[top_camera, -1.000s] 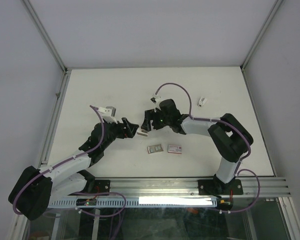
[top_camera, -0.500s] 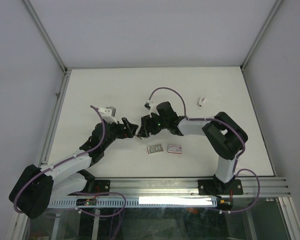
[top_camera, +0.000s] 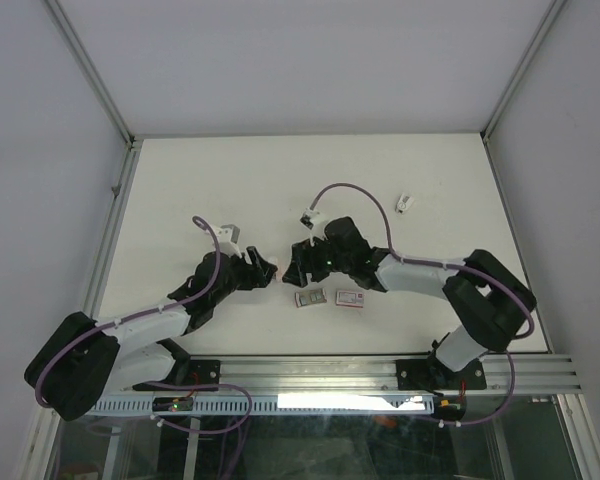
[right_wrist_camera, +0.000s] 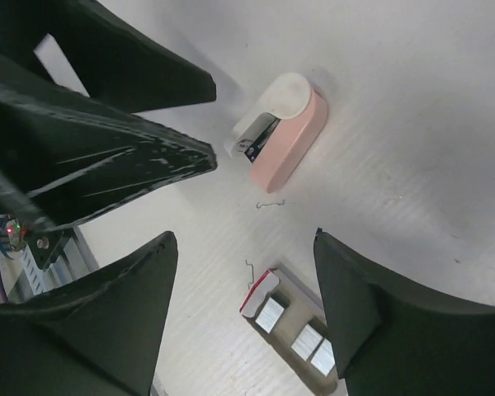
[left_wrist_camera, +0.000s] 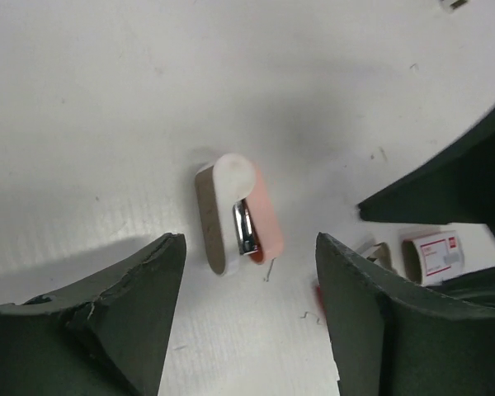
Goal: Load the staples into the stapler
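The stapler (left_wrist_camera: 235,214), pink and white with a metal strip showing, lies on the table (top_camera: 180,190). It is a small pale spot (top_camera: 279,268) between the two grippers in the top view. My left gripper (left_wrist_camera: 249,243) hovers over its near end, open wider than the stapler and not touching it. My right gripper (right_wrist_camera: 243,239) is open and holds nothing, with the stapler (right_wrist_camera: 280,136) beyond its tips. The staples show as a grey tray of silvery strips (right_wrist_camera: 309,330) under the right gripper and a white red-labelled box (left_wrist_camera: 433,254); in the top view they are the tray (top_camera: 310,297) and box (top_camera: 352,298).
Bent loose staples (right_wrist_camera: 270,204) lie by the stapler. A small white object (top_camera: 406,203) sits at the back right. My left gripper's dark fingers (right_wrist_camera: 107,124) fill the upper left of the right wrist view. The metal rail (top_camera: 380,365) runs along the near edge.
Both grippers have moved toward the near edge of the table. The left jaws have narrowed somewhat. The right arm's elbow has swung out to the right.
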Controlling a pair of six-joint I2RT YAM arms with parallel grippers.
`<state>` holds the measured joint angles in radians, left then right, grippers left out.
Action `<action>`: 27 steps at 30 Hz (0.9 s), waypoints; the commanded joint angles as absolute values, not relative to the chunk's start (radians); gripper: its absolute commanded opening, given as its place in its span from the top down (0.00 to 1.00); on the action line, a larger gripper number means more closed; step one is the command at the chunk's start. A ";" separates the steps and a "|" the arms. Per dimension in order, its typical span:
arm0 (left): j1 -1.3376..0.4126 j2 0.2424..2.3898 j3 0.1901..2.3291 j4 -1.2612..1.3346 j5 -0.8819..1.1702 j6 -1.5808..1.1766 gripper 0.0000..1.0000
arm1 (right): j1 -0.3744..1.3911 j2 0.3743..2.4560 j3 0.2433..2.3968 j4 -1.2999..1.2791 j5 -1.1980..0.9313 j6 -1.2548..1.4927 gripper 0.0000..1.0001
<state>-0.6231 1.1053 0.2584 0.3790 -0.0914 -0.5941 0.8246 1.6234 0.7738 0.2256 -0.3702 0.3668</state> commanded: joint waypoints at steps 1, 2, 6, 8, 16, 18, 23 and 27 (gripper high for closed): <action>-0.633 1.145 0.253 0.397 -0.077 -0.618 0.40 | 0.812 1.452 0.714 0.263 -0.234 0.401 0.29; -0.635 1.157 0.260 0.389 -0.076 -0.615 0.43 | 0.807 1.424 0.697 0.263 -0.225 0.405 0.30; -0.654 1.207 0.287 0.366 -0.088 -0.596 0.51 | 0.784 1.326 0.643 0.247 -0.198 0.415 0.29; -0.669 1.226 0.300 0.354 -0.103 -0.594 0.53 | 0.770 1.284 0.626 0.226 -0.182 0.414 0.29; -0.719 1.247 0.328 0.293 -0.219 -0.592 0.62 | 0.725 1.193 0.563 0.199 -0.156 0.415 0.29; -0.725 1.257 0.338 0.276 -0.241 -0.593 0.65 | 0.719 1.189 0.558 0.196 -0.156 0.416 0.28; -0.738 1.284 0.359 0.265 -0.274 -0.587 0.65 | 0.716 1.186 0.544 0.203 -0.156 0.425 0.29; -0.743 1.304 0.373 0.269 -0.281 -0.570 0.67 | 0.715 1.188 0.539 0.210 -0.160 0.432 0.28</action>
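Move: The stapler lies roughly 2 cm ahead of the left hand, 2 cm to its right and 5 cm below. From the right hand it is about 4 cm left, 2 cm ahead and 5 cm lower. The open staple tray sits about 4 cm back and 9 cm right of the left hand, and the labelled box about 4 cm back and 17 cm right of that hand, both some 6 cm below it. Left sinks 5 cm, narrowing its fingers at the stapler's near end; right retreats 8 cm rightward, rising. ##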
